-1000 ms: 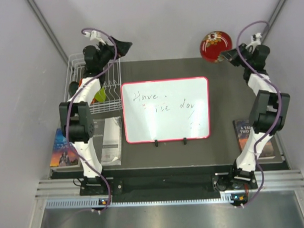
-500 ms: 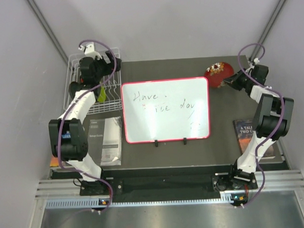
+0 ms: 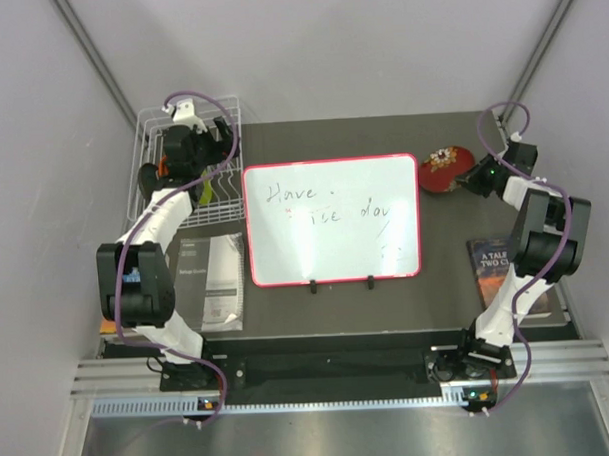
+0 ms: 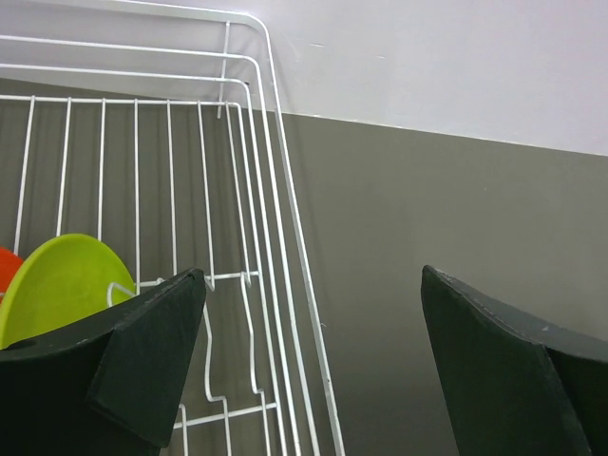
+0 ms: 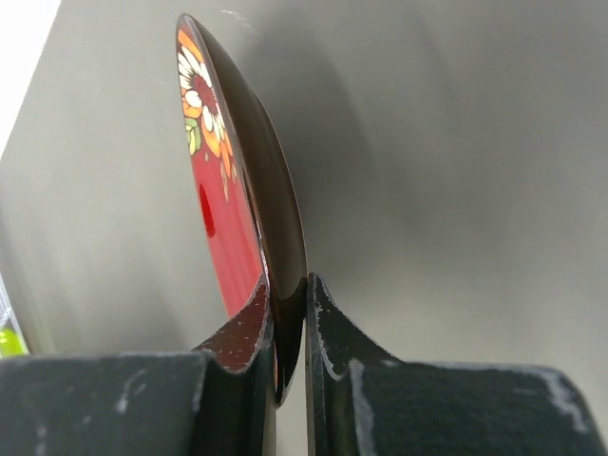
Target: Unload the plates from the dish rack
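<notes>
The white wire dish rack (image 3: 149, 128) stands at the table's back left corner. A lime green plate (image 3: 201, 192) and an orange plate (image 3: 162, 168) stand upright in it. My left gripper (image 3: 198, 150) hovers over the rack's right side, open and holding nothing. In the left wrist view the left gripper (image 4: 312, 285) straddles the rack's right rim (image 4: 275, 190), with the lime green plate (image 4: 57, 285) at lower left. My right gripper (image 3: 475, 175) is shut on the rim of the red plate (image 3: 443, 169), low over the table right of the whiteboard. Up close, the right gripper (image 5: 287, 285) pinches the red plate (image 5: 223, 237) edge-on.
A red-framed whiteboard (image 3: 332, 219) with handwriting lies across the table's middle. A booklet (image 3: 208, 281) and a book (image 3: 122, 294) lie front left. Another book (image 3: 486, 257) lies front right. Grey walls close in on the sides and back.
My right gripper has carried the red plate from high at the back down toward the table beside the whiteboard. The left arm has dropped lower over the rack, still open.
</notes>
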You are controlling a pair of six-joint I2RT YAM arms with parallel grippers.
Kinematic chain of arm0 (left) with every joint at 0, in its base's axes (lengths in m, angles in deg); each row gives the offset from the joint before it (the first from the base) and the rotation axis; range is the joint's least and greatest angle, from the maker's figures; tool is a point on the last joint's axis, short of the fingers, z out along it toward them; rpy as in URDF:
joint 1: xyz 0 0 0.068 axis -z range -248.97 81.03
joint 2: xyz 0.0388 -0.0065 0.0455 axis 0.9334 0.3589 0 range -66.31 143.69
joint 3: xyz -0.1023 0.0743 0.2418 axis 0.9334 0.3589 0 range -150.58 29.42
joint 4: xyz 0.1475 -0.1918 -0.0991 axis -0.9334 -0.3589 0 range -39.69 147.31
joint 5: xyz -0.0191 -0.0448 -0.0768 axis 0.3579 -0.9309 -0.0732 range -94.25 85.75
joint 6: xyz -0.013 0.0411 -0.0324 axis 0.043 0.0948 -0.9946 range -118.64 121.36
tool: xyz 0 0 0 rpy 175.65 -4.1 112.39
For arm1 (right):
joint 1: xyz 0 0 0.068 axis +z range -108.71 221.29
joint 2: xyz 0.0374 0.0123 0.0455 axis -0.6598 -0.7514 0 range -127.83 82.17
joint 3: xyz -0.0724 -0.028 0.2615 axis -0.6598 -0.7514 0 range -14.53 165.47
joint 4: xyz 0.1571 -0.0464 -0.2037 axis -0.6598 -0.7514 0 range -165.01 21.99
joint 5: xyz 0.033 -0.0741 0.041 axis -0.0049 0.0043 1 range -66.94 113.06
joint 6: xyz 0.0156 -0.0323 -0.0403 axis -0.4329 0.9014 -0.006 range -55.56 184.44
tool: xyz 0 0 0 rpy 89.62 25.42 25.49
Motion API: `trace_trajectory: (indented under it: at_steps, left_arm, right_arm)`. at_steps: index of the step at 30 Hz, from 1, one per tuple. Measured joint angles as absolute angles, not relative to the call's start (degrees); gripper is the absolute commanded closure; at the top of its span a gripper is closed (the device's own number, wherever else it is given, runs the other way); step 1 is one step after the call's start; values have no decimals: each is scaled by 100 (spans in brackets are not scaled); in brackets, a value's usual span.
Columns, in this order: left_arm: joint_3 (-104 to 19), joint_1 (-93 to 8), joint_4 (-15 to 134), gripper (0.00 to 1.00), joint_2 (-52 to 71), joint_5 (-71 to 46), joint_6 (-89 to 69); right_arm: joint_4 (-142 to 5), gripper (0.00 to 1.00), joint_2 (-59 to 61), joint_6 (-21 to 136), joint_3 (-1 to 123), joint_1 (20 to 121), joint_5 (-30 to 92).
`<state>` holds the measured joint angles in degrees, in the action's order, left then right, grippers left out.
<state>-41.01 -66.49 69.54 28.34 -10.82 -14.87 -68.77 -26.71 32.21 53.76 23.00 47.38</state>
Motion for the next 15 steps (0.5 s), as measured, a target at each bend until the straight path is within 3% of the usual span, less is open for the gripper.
trace_trajectory:
  at_steps: [11, 15]
  left_arm:
    - [-4058, -6649, 6923, 1, 2753, -1054, -1382]
    - [-4058, -6649, 6903, 1, 2753, -940, -1328]
  right_arm:
    - [-7150, 42, -2720, 3383, 5333, 2145, 4539]
    - [-7268, 37, -2722, 3459, 5330, 2123, 4399]
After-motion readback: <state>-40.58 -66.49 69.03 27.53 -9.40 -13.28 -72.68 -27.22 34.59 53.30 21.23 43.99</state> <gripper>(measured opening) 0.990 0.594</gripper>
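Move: The red plate is still pinched by its near rim in my right hand. The plate's middle is about 4 cm ahead, 4 cm to the left and some 3 cm below, just over the bare table where it goes down. From my right hand, the whiteboard's middle is roughly 32 cm left and 9 cm back, and the dark book about 23 cm back and 3 cm right. From my open left hand the plate lies some 50 cm to the right, level ahead, about 19 cm lower. I open my right fingers from nearly shut to a bit over half and let the plate's rim out of the pinch onto the table. Meanwhile the hand eases back, to the right and down, about 2 cm each way, tipping only some 5 degrees further down. The rim still lies between the parted fingers, close to one fingertip. ##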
